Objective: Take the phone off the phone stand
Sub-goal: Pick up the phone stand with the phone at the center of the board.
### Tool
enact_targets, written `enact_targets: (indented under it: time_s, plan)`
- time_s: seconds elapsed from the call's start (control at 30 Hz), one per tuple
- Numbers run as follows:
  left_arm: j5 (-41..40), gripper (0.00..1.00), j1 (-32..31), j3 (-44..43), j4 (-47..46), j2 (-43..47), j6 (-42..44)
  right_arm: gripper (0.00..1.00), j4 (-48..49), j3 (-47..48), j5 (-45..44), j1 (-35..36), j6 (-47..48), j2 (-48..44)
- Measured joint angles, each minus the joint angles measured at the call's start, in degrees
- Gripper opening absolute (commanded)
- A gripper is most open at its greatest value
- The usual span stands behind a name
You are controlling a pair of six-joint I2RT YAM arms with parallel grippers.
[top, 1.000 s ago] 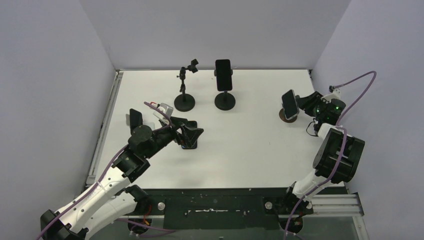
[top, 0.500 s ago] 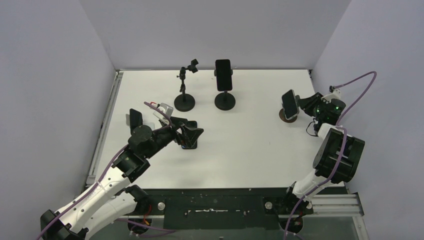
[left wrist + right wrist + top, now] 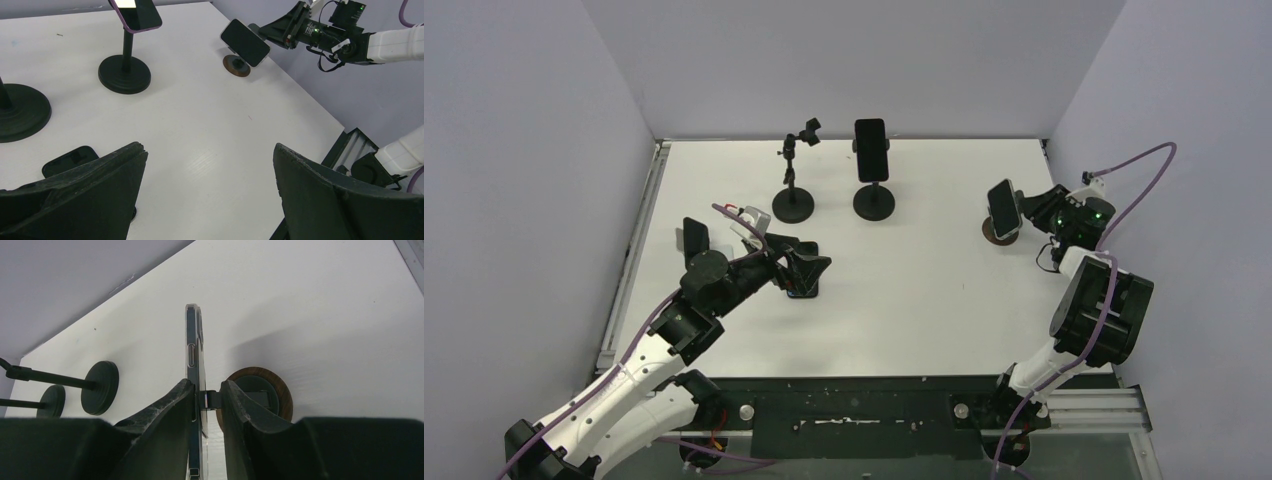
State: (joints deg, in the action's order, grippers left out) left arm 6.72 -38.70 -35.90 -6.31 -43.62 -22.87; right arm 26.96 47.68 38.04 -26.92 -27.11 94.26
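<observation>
A dark phone (image 3: 1003, 209) leans on a small stand with a round wooden base (image 3: 997, 232) at the right of the table. My right gripper (image 3: 1025, 212) reaches it from the right. In the right wrist view the phone (image 3: 193, 350) stands edge-on with my right gripper (image 3: 206, 390) closed round it. One finger lies on its left face. The other lies behind the stand's mounting arm, above the base (image 3: 281, 395). My left gripper (image 3: 210, 150) hangs wide open over another phone at centre left, far from this phone (image 3: 245, 42).
A second phone (image 3: 871, 150) sits on a tall black stand (image 3: 874, 203) at the back. Left of it is an empty stand (image 3: 794, 205). A dark phone (image 3: 70, 159) lies flat beneath my left gripper. The right wall is close behind the right arm.
</observation>
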Motion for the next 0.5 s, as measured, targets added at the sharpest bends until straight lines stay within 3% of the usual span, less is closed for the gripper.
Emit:
enact_targets:
  time_s: [0.27, 0.5]
  plan:
    - [0.0, 0.97, 0.0, 0.0, 0.0, 0.0, 0.0, 0.00, 0.1, 0.0, 0.2, 0.4, 0.5, 0.0]
    - [0.0, 0.97, 0.0, 0.1, 0.0, 0.0, 0.0, 0.00, 0.2, 0.0, 0.2, 0.7, 0.8, -0.1]
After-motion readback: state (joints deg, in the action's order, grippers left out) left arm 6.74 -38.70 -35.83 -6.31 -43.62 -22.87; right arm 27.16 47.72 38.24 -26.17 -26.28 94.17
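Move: Barely 4 cm to the right hand's left and about 1 cm back is the middle of the phone on the wooden-based phone stand, at hand height; its wooden base lies some 5 cm left, level with the hand and 12 cm below. The black phone stand with its own phone stands about 37 cm left and 9 cm farther out, some 3 cm lower. From the left hand, the phone to be moved is roughly 20 cm forward, 46 cm right and 14 cm lower. Closing from about a quarter open to almost shut, the right fingers pinch down at the phone's near edge, by the holder's bracket, while the hand eases only about half a centimetre left towards the phone. The wrist keeps its attitude, and the gripper's effort rises as the fingers come together. ##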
